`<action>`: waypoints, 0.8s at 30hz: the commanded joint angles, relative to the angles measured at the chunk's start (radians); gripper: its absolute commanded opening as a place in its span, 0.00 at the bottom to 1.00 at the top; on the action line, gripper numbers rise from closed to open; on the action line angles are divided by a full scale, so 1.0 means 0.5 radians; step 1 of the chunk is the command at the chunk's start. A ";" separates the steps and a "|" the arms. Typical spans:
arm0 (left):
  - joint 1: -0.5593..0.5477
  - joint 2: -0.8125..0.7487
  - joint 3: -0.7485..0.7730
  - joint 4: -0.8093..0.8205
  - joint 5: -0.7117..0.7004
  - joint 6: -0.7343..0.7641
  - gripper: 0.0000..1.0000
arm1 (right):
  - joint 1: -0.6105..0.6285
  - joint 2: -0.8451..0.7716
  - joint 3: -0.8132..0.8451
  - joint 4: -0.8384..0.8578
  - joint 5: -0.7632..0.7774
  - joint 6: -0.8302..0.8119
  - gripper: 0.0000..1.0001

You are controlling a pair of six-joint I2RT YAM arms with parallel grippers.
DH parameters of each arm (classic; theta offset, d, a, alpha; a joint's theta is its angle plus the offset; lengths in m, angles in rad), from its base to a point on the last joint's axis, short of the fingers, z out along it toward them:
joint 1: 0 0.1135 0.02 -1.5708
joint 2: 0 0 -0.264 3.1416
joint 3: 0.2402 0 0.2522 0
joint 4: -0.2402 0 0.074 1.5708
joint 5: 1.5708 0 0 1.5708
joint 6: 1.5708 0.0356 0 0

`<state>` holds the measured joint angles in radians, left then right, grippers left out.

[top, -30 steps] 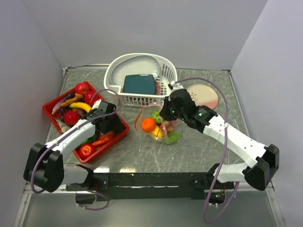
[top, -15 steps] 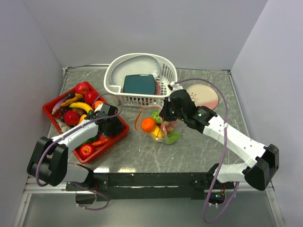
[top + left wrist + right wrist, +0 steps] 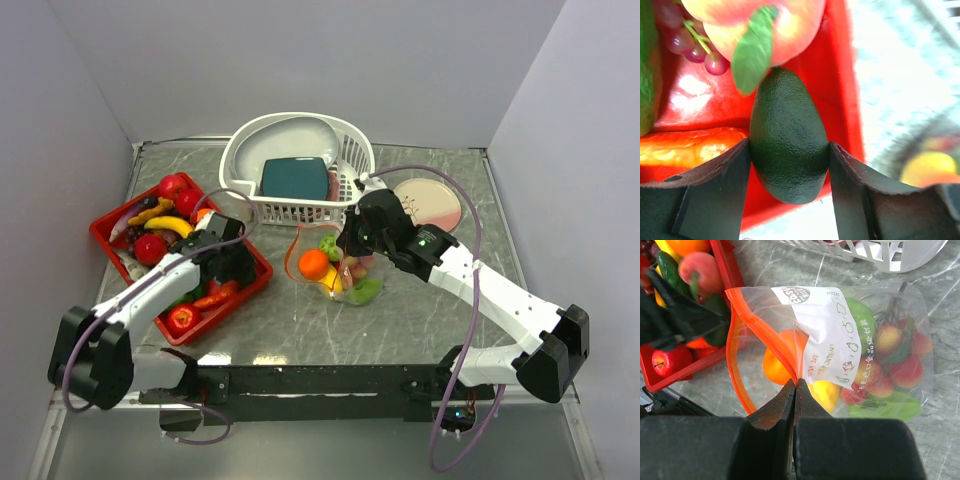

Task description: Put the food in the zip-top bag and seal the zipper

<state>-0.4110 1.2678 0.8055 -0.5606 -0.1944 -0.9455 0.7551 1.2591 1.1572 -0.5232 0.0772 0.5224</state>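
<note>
My left gripper (image 3: 789, 146) is shut on a dark green avocado-shaped toy (image 3: 789, 165), just above the right corner of the red tray (image 3: 840, 75); in the top view it (image 3: 236, 266) sits over that corner. My right gripper (image 3: 795, 384) is shut on the orange-red zipper (image 3: 735, 357) of the clear zip-top bag (image 3: 840, 335) and holds the mouth open toward the tray. The bag (image 3: 340, 268) holds an orange (image 3: 777, 362), a yellow lemon (image 3: 826, 392), a red fruit bunch (image 3: 895, 365) and green pieces (image 3: 860, 320).
The red tray (image 3: 225, 308) at the left holds apples, a banana, grapes and other toy food. The white slotted basket (image 3: 240, 140) with the teal slab (image 3: 294, 178) stands behind the bag. A pink plate (image 3: 432, 203) lies at the back right.
The left arm's elbow shifted and came back, with its gripper staying at the tray's right corner. The right arm and the bag have not moved.
</note>
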 commanded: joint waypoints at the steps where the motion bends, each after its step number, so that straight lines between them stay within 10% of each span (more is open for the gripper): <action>1: 0.000 -0.182 0.153 -0.173 -0.081 0.121 0.28 | 0.011 -0.018 0.036 0.055 0.005 -0.026 0.02; 15: -0.058 -0.379 0.414 -0.321 0.128 0.256 0.19 | 0.011 0.016 0.072 0.040 0.023 -0.002 0.01; 24: -0.491 -0.241 0.702 -0.165 0.186 0.087 0.20 | 0.011 0.038 0.106 0.009 0.051 0.007 0.01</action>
<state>-0.5735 1.1156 1.0657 -0.7143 -0.1272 -0.8619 0.7551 1.2686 1.1606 -0.5247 0.0834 0.5262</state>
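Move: The left gripper already holds the avocado, low in the red tray. The open bag mouth is roughly 15 cm to its right, 2 cm ahead and 5 cm higher, with the orange in the bag some 17 cm right, 1 cm ahead and 4 cm lower. A peach sits about 5 cm ahead, 2 cm left and slightly below. From the right gripper, the bag mouth lies about 9 cm left, level fore-and-aft, some 9 cm below. Lift the left gripper about 12 cm, keeping its pinch across the avocado, to carry it clear of the tray; late in the rise sweep it about 6 cm right towards the bag mouth. Tip the fingers up slightly and turn clockwise some 15 degrees. Hold the right gripper still, shut on the bag's rim. ##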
